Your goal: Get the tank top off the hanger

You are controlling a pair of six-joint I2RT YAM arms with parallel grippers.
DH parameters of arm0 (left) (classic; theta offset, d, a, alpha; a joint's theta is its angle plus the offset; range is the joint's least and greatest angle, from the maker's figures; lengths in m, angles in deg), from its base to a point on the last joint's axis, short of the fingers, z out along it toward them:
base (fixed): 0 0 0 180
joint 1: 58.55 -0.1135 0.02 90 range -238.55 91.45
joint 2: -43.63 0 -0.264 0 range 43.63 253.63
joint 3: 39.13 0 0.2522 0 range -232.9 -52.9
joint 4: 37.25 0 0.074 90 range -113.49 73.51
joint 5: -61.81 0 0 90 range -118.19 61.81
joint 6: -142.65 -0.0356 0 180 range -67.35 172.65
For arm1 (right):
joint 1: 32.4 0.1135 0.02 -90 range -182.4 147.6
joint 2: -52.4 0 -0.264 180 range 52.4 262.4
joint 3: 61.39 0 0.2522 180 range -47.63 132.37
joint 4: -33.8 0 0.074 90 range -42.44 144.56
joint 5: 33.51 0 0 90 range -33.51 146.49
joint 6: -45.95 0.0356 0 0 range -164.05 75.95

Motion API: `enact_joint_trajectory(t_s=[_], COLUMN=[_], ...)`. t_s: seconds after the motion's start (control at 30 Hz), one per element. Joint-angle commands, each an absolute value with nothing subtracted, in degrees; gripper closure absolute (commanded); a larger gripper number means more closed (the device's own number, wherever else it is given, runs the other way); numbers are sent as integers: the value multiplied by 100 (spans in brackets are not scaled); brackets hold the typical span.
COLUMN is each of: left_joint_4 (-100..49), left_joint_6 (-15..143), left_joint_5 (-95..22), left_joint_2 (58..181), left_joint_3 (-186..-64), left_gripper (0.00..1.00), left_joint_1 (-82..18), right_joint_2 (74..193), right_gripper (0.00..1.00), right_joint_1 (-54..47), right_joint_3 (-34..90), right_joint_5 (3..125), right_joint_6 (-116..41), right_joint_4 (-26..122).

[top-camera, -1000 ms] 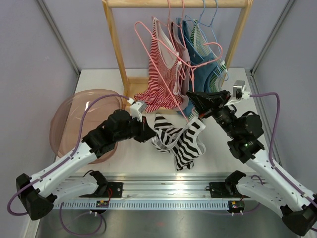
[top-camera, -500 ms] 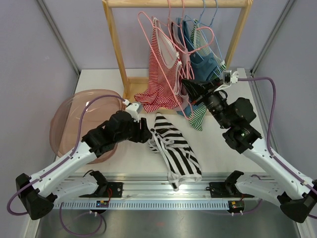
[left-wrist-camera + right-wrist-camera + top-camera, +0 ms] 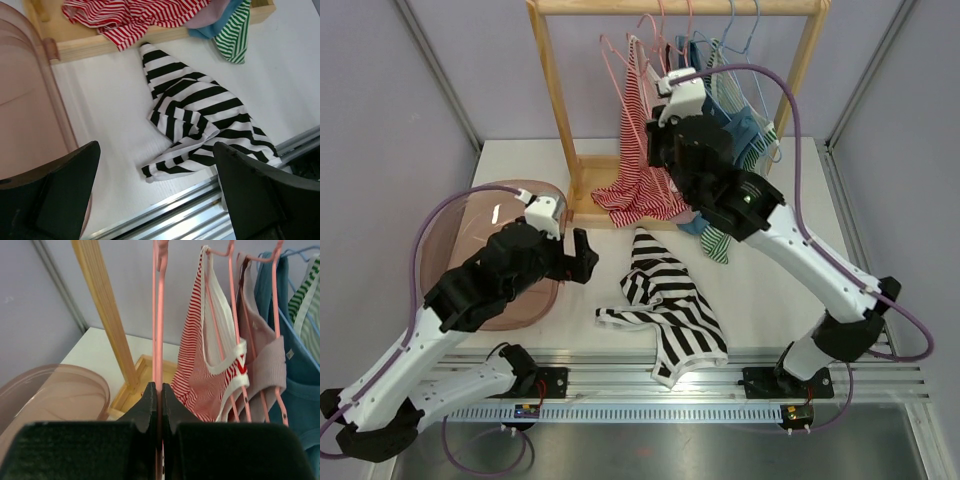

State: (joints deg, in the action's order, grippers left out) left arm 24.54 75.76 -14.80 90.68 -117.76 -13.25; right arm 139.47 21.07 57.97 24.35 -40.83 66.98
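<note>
The black-and-white striped tank top (image 3: 665, 305) lies crumpled on the white table, off any hanger; the left wrist view shows it (image 3: 200, 115) just below and ahead of my fingers. My left gripper (image 3: 578, 256) (image 3: 156, 150) hovers open left of the tank top, with nothing between its fingers. My right gripper (image 3: 653, 135) (image 3: 157, 388) is raised beside the wooden rack and shut on the thin wire of a bare pink hanger (image 3: 158, 315) (image 3: 616, 58), which stands upright and edge-on in the right wrist view.
The wooden rack (image 3: 552, 100) carries hangers with a red-striped top (image 3: 640, 190), a mauve one, a blue one (image 3: 295, 390) and a green-striped one (image 3: 720, 240). A translucent pink bowl (image 3: 485, 255) sits at the left. A metal rail (image 3: 720, 375) runs along the table's near edge.
My left gripper opened, let go of the striped tank top and drew back to the left. The right arm swung the freed pink hanger up to the rack.
</note>
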Motion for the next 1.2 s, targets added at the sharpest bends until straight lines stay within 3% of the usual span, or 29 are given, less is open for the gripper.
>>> enact_joint_trajectory(t_s=[0.0, 0.2, 0.27, 0.47, 0.6, 1.17], left_joint_4=[2687, 2353, 2318, 2098, 2081, 2054], left_joint_6=[7181, 7128, 7154, 7154, 7137, 7137], left_joint_5=[-938, -929, -894, -1184, -1246, -1333], left_joint_2=[8776, 8573, 8582, 8600, 8688, 8688], left_joint_3=[-11689, -11171, -11091, -10836, -10818, -10791], left_gripper=[1, 1, 1, 1, 1, 1], left_joint_1=[-1302, -1302, -1302, -1311, -1311, -1320], right_joint_2=[14912, 16926, 17201, 17167, 17527, 17792], right_gripper=[100, 100, 100, 100, 100, 100], right_joint_1=[2087, 1858, 1709, 1050, 1023, 1023], right_joint_3=[7586, 10734, 11126, 10679, 11180, 11066], right_joint_5=[1711, 1861, 1904, 2756, 2994, 3302], right_joint_6=[-4598, -4914, -5011, -4854, -5099, -5021], right_joint_4=[7829, 8834, 8826, 8193, 8237, 7929])
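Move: The right hand holds the bare pink hanger by its near side; the rail spot it is bound for, just left of the hung tops, is about 30 cm ahead, 5 cm left and 12 cm above this hand. The red-striped top hangs some 22 cm ahead and 1 cm left, the pale pink top equally far ahead but 4 cm right, and the rack's left post about 28 cm ahead, 17 cm left, their middles roughly 6 to 10 cm lower. From the left hand the rail spot is some 44 cm ahead, 6 cm right, 30 cm up. Keeping its pinch on the pink hanger, the right hand carries it about 15 cm forward towards the left part of the rail, rising some 3 cm and swinging left on the way, easing back right, and finally drifting left again while sinking to about 3 cm below its start, the wrist rolling some 10 degrees so that the hand's left side dips. The empty left hand stays wide open and sinks about 5 cm over the table beside the plastic tub, shifting a little left and touching nothing. ##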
